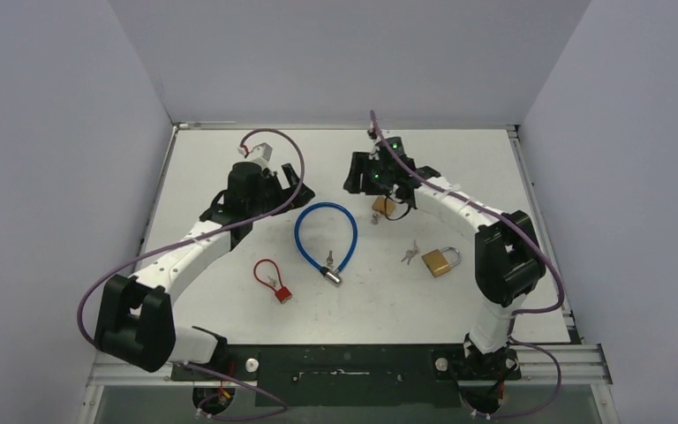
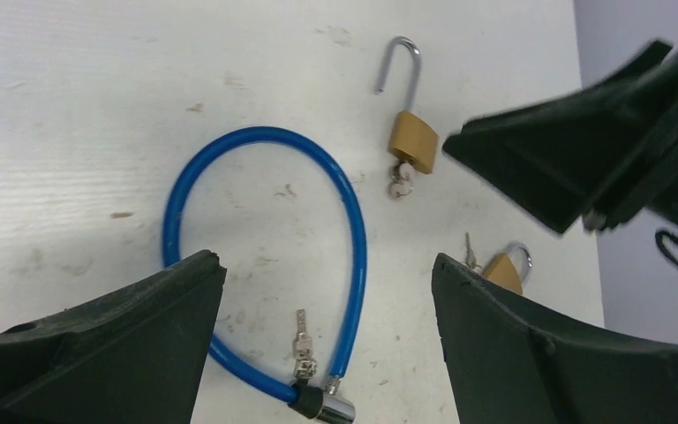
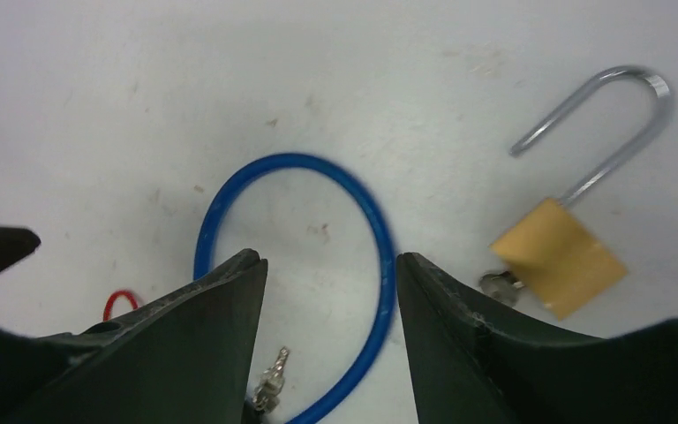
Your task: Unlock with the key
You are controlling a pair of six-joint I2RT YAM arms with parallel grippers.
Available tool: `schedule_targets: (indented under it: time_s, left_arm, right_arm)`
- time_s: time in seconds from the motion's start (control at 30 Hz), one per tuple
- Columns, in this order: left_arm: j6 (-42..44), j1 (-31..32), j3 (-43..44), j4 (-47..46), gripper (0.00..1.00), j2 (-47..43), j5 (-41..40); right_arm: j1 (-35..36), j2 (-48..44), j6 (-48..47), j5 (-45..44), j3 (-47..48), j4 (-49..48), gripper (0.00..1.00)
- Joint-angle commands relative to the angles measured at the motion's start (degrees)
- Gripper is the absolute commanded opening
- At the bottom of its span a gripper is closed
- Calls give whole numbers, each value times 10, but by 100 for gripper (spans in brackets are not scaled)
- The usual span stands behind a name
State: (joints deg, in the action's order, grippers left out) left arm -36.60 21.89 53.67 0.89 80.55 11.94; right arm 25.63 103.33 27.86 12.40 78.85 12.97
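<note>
A small brass padlock (image 3: 561, 256) lies on the white table with its steel shackle (image 3: 618, 115) swung open. A key (image 3: 499, 284) sticks in the bottom of its body. From above, this padlock (image 1: 382, 207) sits just below my right gripper (image 1: 362, 181). My right gripper (image 3: 327, 258) is open and empty, hovering left of the lock over the blue cable. My left gripper (image 2: 327, 265) is open too, holding nothing, above the blue loop, with the padlock (image 2: 413, 141) ahead of it and to the right.
A blue cable lock (image 1: 325, 237) with keys (image 2: 303, 340) at its chrome end lies mid-table. A red cable lock (image 1: 274, 281) sits nearer the front left. A second, closed brass padlock (image 1: 441, 260) with keys (image 1: 410, 256) lies at the right. Grey walls enclose the table.
</note>
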Motion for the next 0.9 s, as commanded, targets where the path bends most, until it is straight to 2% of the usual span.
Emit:
schedule_targets:
  time_s: [0.0, 0.1, 0.37, 0.4, 0.53, 0.77, 0.87]
  left_arm:
    - [-32, -13, -26, 67, 84, -73, -146]
    - [-37, -18, -48, 66, 86, -105, -153]
    - [-46, -24, -81, 66, 87, -149, -150]
    - [-47, -24, -83, 66, 87, -150, -150]
    - [-42, -25, -90, 70, 87, -159, -152]
    - [-35, -24, -108, 67, 88, -174, -161]
    - [-34, -24, -115, 65, 89, -179, -163]
  right_arm:
    - [74, 7, 9, -4, -15, 45, 56]
    - [116, 49, 9, 6, 12, 102, 56]
    - [186, 85, 1, 2, 31, 140, 54]
    - [193, 89, 0, -1, 33, 145, 52]
    - [208, 105, 0, 8, 41, 165, 34]
    - [212, 118, -5, 10, 55, 208, 31]
    - [215, 126, -8, 14, 61, 222, 22]
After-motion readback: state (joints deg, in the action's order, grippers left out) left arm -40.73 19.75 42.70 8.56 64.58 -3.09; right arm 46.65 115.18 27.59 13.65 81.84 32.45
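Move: The key in front of the blue cable lock's barrel lies about 17 cm back, 9 cm left and 14 cm below my right hand. The barrel sits at the same 9 cm left but 21 cm back. From that hand the red lock's body is some 25 cm back and 19 cm left, and the opened padlock about 3 cm back and 4 cm right. From my left hand the key is roughly 11 cm back and 8 cm right. I sweep my empty right hand back and left over the blue loop, away from the opened padlock, sinking about 11 cm to bring the tips just over the key. On the way I tip the fingers more steeply down, turn them some 20 degrees counter-clockwise and narrow them from half open to about a quarter. My left hand, open and empty, clears out about 8 cm left and a little back, turning counter-clockwise. ##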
